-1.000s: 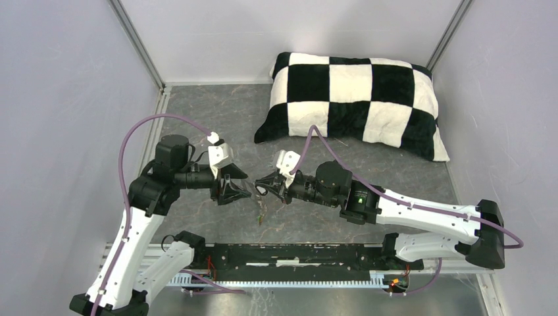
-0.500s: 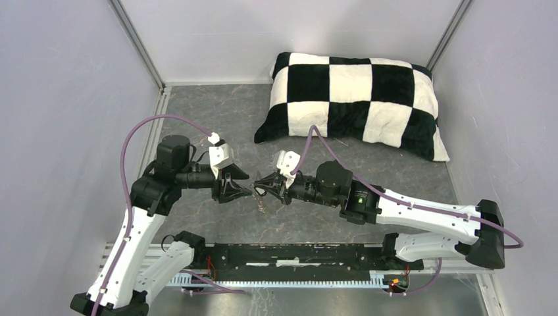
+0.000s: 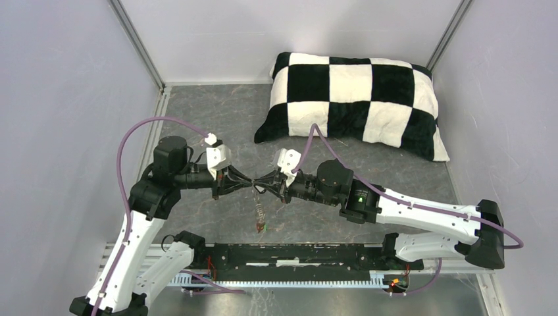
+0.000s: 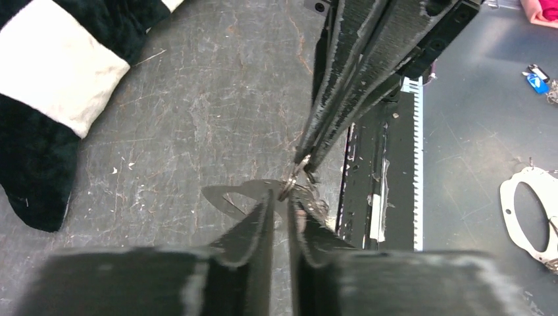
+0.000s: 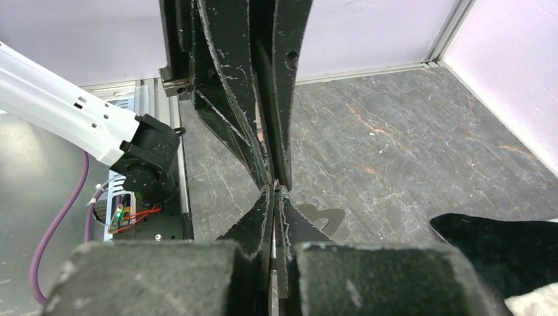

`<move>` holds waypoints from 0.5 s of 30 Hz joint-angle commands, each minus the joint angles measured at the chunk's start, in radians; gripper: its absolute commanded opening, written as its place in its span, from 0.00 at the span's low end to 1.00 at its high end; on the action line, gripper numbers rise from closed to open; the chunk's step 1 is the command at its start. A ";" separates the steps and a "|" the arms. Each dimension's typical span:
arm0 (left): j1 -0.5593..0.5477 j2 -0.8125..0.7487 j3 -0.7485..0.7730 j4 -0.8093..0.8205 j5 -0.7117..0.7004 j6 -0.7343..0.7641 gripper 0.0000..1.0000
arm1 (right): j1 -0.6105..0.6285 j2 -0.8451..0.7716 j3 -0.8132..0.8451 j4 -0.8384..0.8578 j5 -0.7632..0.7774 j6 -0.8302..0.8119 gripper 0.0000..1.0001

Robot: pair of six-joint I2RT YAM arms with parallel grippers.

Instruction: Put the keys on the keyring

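Both grippers meet tip to tip above the dark table. The keyring (image 4: 230, 194) is a flat grey piece with a cutout, also seen as the keyring (image 5: 326, 217), with a small metal ring (image 4: 289, 186) at its edge. My left gripper (image 3: 249, 186) is narrowed onto that ring, its jaws a thin gap apart. From the other side my right gripper (image 3: 264, 186) is shut, pinching the same ring with a thin metal sliver between its pads. The keys (image 3: 261, 214) dangle below the tips, a green tag (image 3: 262, 227) lowest.
A black-and-white checked pillow (image 3: 355, 99) lies at the back right. A black rail (image 3: 296, 253) runs along the near edge between the arm bases. Grey walls close in the left, back and right.
My left gripper has stayed by the right gripper's tips and closed from wide open to a narrow gap. The dangling keys hang lower and straighter. The right arm barely moved.
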 commanded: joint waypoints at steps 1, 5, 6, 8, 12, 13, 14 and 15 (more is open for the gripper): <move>0.000 -0.007 0.006 0.009 0.013 0.010 0.07 | 0.000 -0.005 0.051 0.071 -0.004 0.010 0.00; 0.000 -0.009 0.011 0.006 0.010 0.019 0.02 | 0.001 -0.007 0.047 0.072 -0.002 0.017 0.00; 0.001 -0.009 0.011 0.012 0.006 0.014 0.02 | 0.000 -0.007 0.046 0.071 -0.003 0.018 0.00; 0.000 -0.010 0.009 0.032 -0.005 -0.004 0.02 | -0.001 -0.009 0.040 0.072 -0.001 0.041 0.00; 0.000 -0.031 -0.005 0.082 -0.045 -0.045 0.02 | -0.006 -0.021 0.025 0.069 0.022 0.088 0.00; 0.000 -0.039 -0.009 0.096 -0.060 -0.050 0.02 | -0.012 -0.026 0.015 0.071 0.024 0.107 0.00; 0.000 -0.050 -0.019 0.110 -0.075 -0.055 0.02 | -0.019 -0.033 0.003 0.077 0.023 0.131 0.00; 0.000 -0.060 -0.023 0.127 -0.089 -0.063 0.02 | -0.029 -0.040 -0.011 0.083 0.019 0.153 0.01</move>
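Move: Between the two nearly touching fingertips is the keyring, gripped by the right hand: about 1 cm to the left hand's right, level with it in height and reach. From the right hand it is some 1 cm to the left, likewise level. From the left hand, the black tag hangs roughly 3 cm right, 1 cm back and 2 cm down, and the string of keys dangles about 8 cm below, 2 cm back and 2 cm right. Closing its partly open fingers to nearly shut, the left hand pinches the near edge of the keyring, staying almost in place apart from a slight rise of under 1 cm at the end. The right hand keeps its shut grip on the ring's other side, easing about half a centimetre forward. ##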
